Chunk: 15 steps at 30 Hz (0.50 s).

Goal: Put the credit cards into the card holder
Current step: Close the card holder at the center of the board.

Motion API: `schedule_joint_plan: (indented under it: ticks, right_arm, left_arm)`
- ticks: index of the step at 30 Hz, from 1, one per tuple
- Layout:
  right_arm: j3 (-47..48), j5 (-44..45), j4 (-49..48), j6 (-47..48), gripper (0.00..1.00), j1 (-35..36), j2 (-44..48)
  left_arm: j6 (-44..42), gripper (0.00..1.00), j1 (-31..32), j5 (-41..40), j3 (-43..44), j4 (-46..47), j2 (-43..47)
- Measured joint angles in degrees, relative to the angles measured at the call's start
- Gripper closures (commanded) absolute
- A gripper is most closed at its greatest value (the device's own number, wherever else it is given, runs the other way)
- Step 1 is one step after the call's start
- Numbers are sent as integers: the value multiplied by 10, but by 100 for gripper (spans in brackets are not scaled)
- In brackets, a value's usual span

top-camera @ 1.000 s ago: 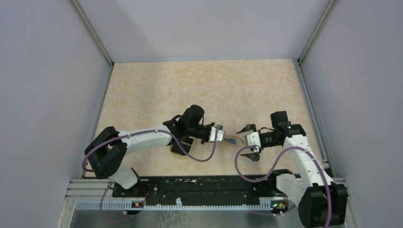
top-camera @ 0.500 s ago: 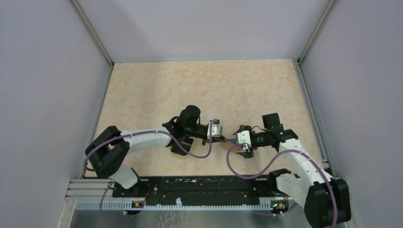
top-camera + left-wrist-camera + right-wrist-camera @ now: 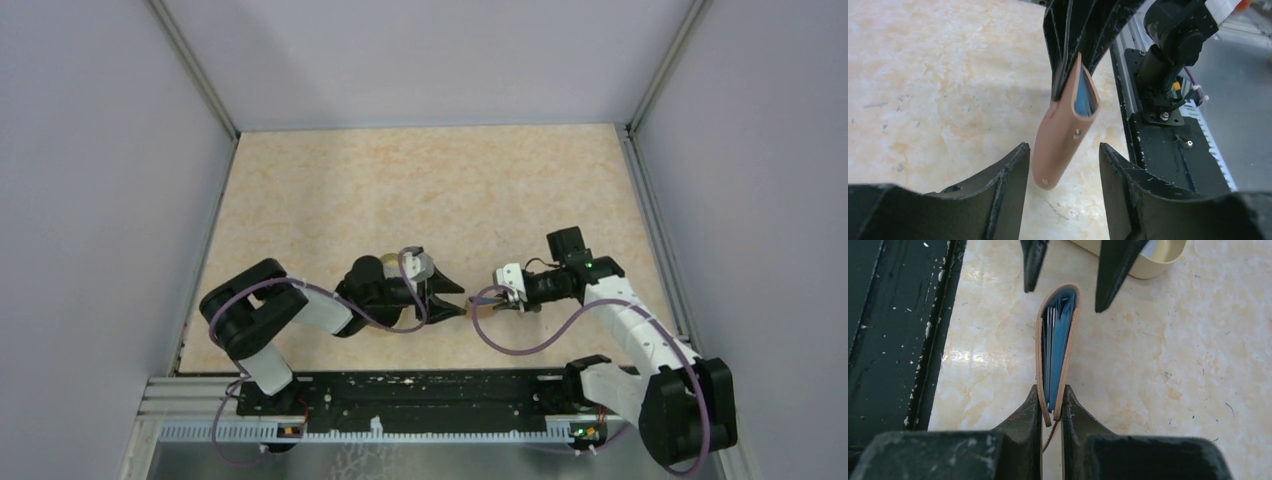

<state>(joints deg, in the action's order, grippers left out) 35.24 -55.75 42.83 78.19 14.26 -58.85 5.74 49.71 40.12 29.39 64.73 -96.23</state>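
Note:
The card holder [image 3: 1055, 340] is a tan-brown leather wallet with a blue inside. It hangs on edge above the table between the two grippers. My right gripper [image 3: 1052, 395] is shut on its near end. Thin pale edges that look like the credit cards [image 3: 1048, 337] show between the blue layers. My left gripper [image 3: 1063, 147] is open. Its fingers [image 3: 1008, 175] stand on either side of the holder's rounded end [image 3: 1060, 135] without touching it. From above, the holder [image 3: 478, 300] bridges the left gripper [image 3: 452, 305] and the right gripper [image 3: 497, 298].
A tan-rimmed oval dish [image 3: 1153, 262] sits on the table behind the left gripper, mostly hidden under the left arm in the top view. The black base rail [image 3: 430, 390] runs along the near edge, close beside the holder [image 3: 1168, 150].
The right gripper moved in from the right and shut on the card holder. The left gripper opened and let go of it.

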Motion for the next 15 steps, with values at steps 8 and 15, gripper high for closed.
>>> schedule_joint_plan:
  ticks: [8, 15]
  right_arm:
    - [107, -5, 117, 2, 100, 2, -88]
    - [144, 6, 201, 26, 100, 5, -156]
  left_arm:
    - [50, 1, 4, -68, -151, 209, -7]
    - [-35, 1, 50, -90, -165, 202, 49]
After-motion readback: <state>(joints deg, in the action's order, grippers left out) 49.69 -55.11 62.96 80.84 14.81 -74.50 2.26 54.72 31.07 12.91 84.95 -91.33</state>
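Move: The card holder is pinched in my right fingertips, its middle about 3 cm to their left and 3 cm below. My left fingertips, half open and already clear of the holder, have it about 5 cm to their right, level fore and aft and a touch below. From my left hand the cream tray lies roughly 14 cm left and 2 cm farther out, down on the board; the board's near edge is some 12 cm back and 5 cm right. My left hand backs away from the card holder, leftward and dipping a little at first, then back towards my base and rising again, about 4 cm each way, while its fingers spread from half to fully open. My right hand keeps its pinch, lifts about 2 cm and partly sinks back, rolling some 20 degrees about its fingers so the holder's bottom swings towards my base. ##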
